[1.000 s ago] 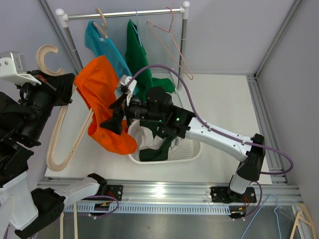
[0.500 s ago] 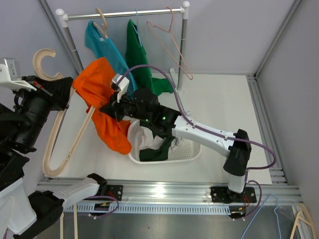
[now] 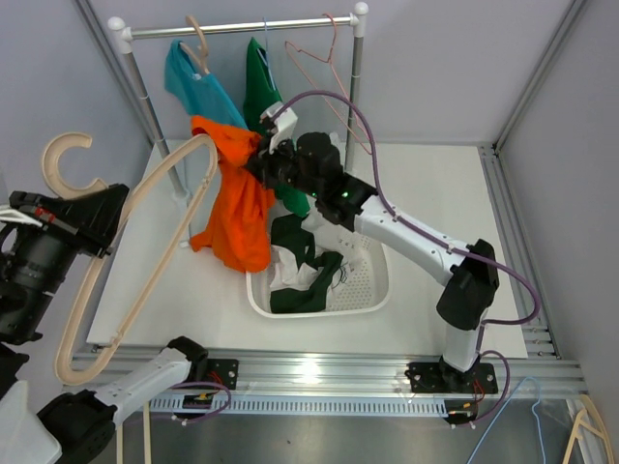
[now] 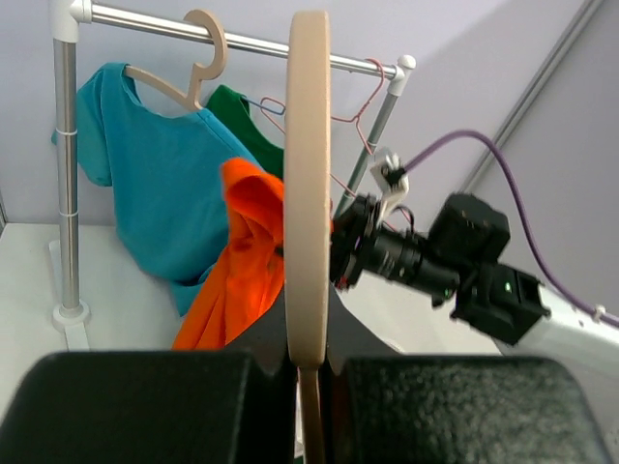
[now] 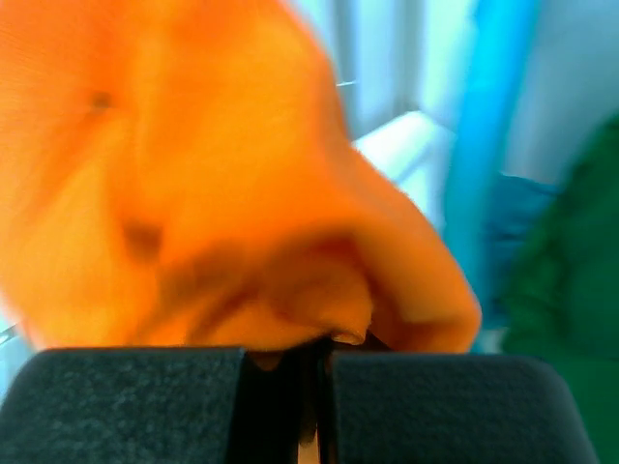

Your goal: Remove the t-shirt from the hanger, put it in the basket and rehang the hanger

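An orange t-shirt hangs in the air from my right gripper, which is shut on its top edge; it fills the right wrist view. My left gripper is shut on a pale wooden hanger, held at the left; the hanger's far arm tip lies at the shirt's top. In the left wrist view the hanger stands edge-on between the jaws, with the orange shirt behind it.
A white laundry basket with green and white clothes sits below the shirt. The rail at the back holds a teal shirt on a wooden hanger, a green shirt and a bare pink wire hanger.
My right gripper has pulled the orange shirt up and to the right, off most of the hanger. My left gripper has drawn the hanger down and to the left.
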{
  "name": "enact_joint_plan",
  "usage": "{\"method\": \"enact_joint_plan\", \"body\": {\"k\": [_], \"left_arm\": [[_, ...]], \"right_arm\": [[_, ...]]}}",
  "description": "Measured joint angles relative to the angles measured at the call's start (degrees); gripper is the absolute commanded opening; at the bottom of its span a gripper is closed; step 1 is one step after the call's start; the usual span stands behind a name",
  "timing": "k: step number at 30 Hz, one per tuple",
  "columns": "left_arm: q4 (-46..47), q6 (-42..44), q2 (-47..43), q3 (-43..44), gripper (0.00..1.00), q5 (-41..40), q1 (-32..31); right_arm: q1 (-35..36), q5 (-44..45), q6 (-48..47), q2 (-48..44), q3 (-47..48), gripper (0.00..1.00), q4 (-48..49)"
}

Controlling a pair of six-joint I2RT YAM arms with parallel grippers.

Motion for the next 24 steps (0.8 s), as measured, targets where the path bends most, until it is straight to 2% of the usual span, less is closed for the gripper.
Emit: {"method": "enact_joint_plan", "body": {"k": [6, 10, 15, 19, 24], "left_arm": [[-0.44, 1.01, -4.07, -2.25, 0.01, 0.72, 0.00], [2.16, 2.32, -7.96, -9.03, 0.01, -1.88, -0.04], [6.40, 3.39, -7.54, -16.09, 0.01, -9.42, -0.11], [10.54, 4.48, -5.05, -21.77, 0.01, -15.76, -0.11], [18.14, 8.07, 2.73, -21.38, 0.01, -23.85, 0.15]], "right_arm": [[-4.94, -0.46, -0.50, 1.92, 6.58, 0.00, -3.04], [-5.07, -2.12, -0.81, 6.01, 20.48, 0.00, -9.16], [-4.13, -3.82, -0.81, 5.88, 33.75, 0.00, -13.79], [-3.76, -4.11, -1.09, 1.18, 34.91, 0.00, -15.10], [-3.56, -3.85, -2.14, -7.54, 29.79, 0.00, -15.56]]}}
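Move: Some 33 cm below the right hand, which already pinches the orange t-shirt, stands the basket, about level with it fore and aft and 14 cm to its right. The green t-shirt hangs roughly 20 cm ahead of that hand, 4 cm right and 10 lower. From the left hand, still gripping the bare wooden hanger, the rail's middle lies about 50 cm ahead, 8 cm right and 5 lower; the blue t-shirt hangs some 47 cm ahead, 3 cm left, 18 lower. Hoisting the orange t-shirt with its grip kept shut, the right hand first eases a little forward, then climbs about 24 cm while swinging right and drawing back, its fingers tipping upward. The left hand dips back briefly, then carries the wooden hanger forward and down towards the rail, turning about 25 degrees counter-clockwise, fingers still closed. ##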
